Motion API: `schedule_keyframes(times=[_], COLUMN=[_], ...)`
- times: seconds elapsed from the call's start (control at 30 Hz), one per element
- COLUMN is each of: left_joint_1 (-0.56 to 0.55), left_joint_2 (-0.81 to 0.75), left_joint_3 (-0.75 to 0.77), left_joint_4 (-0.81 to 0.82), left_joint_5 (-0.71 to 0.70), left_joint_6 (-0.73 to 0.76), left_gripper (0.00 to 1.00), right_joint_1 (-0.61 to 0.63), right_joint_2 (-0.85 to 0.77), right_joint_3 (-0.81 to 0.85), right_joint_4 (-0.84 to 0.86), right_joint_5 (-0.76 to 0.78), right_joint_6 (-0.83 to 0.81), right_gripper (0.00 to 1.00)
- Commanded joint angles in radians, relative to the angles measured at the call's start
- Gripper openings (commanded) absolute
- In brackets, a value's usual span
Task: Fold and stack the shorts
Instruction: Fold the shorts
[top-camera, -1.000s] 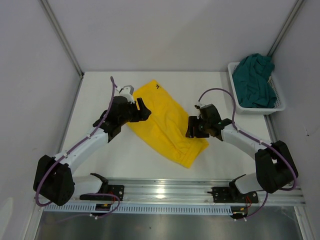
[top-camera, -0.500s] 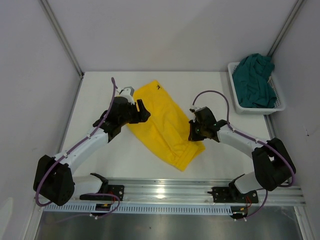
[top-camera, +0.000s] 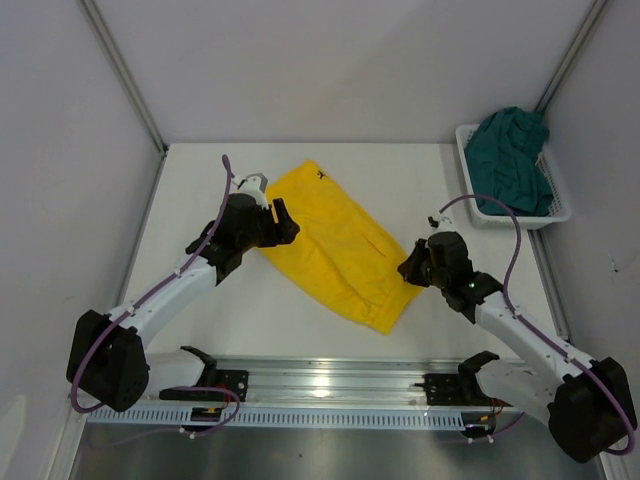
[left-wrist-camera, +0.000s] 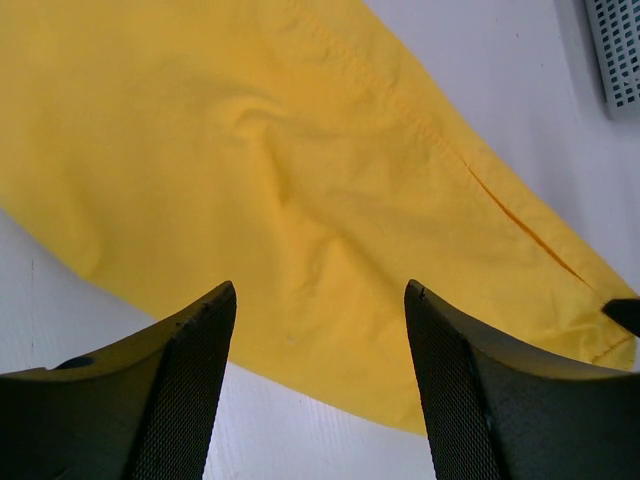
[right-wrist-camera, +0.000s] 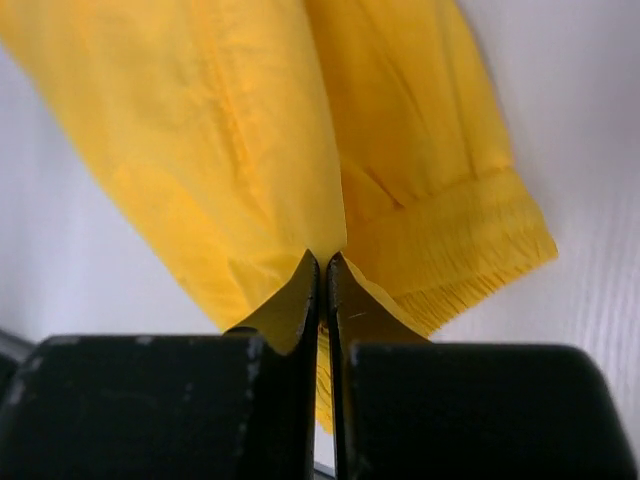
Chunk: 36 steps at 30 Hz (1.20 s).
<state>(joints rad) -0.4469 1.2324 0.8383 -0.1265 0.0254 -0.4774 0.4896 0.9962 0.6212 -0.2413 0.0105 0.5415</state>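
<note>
The yellow shorts (top-camera: 335, 240) lie spread diagonally on the white table, a small dark logo near their far end. My right gripper (top-camera: 412, 268) is at their right hem; in the right wrist view its jaws (right-wrist-camera: 322, 260) are shut on a pinch of the yellow shorts (right-wrist-camera: 230, 150). My left gripper (top-camera: 285, 222) hovers open over the shorts' left edge, with yellow shorts (left-wrist-camera: 300, 170) below and between its fingers (left-wrist-camera: 190, 370) but not held. The dark teal shorts (top-camera: 510, 160) sit crumpled in the basket at the far right.
A white mesh basket (top-camera: 515, 220) stands at the table's far right corner; its corner (left-wrist-camera: 615, 50) shows in the left wrist view. Grey walls enclose the table on three sides. The metal rail (top-camera: 330, 385) with the arm bases runs along the near edge.
My right gripper has shut on the yellow shorts' right hem and drawn back to the right, tugging that end with it. The left arm has stayed put.
</note>
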Motion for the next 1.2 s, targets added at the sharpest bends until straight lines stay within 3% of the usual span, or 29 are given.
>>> schedule_keyframes(times=[0.0,0.4,0.43,0.53,0.57,0.7,1.0,1.17], left_joint_1=[-0.007,-0.009,-0.012,-0.018,-0.025,-0.064,-0.268,-0.418], left_joint_2=[-0.010,-0.013,-0.013,-0.013,-0.011,0.007,0.042,0.168], left_joint_3=[0.024,0.021,0.021,0.024,0.021,0.051,0.039,0.071], left_joint_4=[0.011,0.005,0.004,0.007,0.005,-0.012,0.013,0.011], left_joint_5=[-0.018,-0.045,-0.044,-0.047,-0.053,-0.065,-0.093,-0.127], left_joint_6=[0.011,0.026,0.028,0.037,0.039,0.072,0.072,0.069], left_gripper=[0.71,0.71,0.71,0.71,0.71,0.71,0.71,0.71], right_joint_1=[-0.052,-0.118,-0.121,-0.121,-0.121,-0.137,-0.181,-0.259], right_joint_2=[0.051,0.332,0.340,0.311,0.276,0.202,-0.054,-0.085], right_joint_3=[-0.064,-0.018,-0.009,-0.017,-0.021,-0.029,-0.092,-0.115], right_joint_4=[0.002,-0.050,-0.059,-0.055,-0.052,-0.085,-0.162,-0.188], right_joint_5=[0.115,0.233,0.233,0.226,0.223,0.207,0.063,-0.039], right_joint_6=[0.142,0.199,0.196,0.186,0.172,0.146,0.130,0.094], right_gripper=[0.00,0.01,0.06,0.33,0.52,0.75,0.78,0.80])
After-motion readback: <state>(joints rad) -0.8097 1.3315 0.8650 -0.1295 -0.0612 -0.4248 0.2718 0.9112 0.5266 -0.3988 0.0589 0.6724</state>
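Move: The right hand already pinches the shorts' right-hand edge; the table spot for it lies some 6 cm to the right, about level ahead and 10 cm below. From that hand the shorts' near corner is roughly 10 cm back, 2 cm left and 11 cm below, and the basket about 28 cm ahead and 28 cm right. From the open, empty left hand the near corner lies around 20 cm back, 21 cm right and 15 cm below. Right hand lowers the pinched edge 10 cm and rightward, releases, rises; left swings right-back towards the near corner. ##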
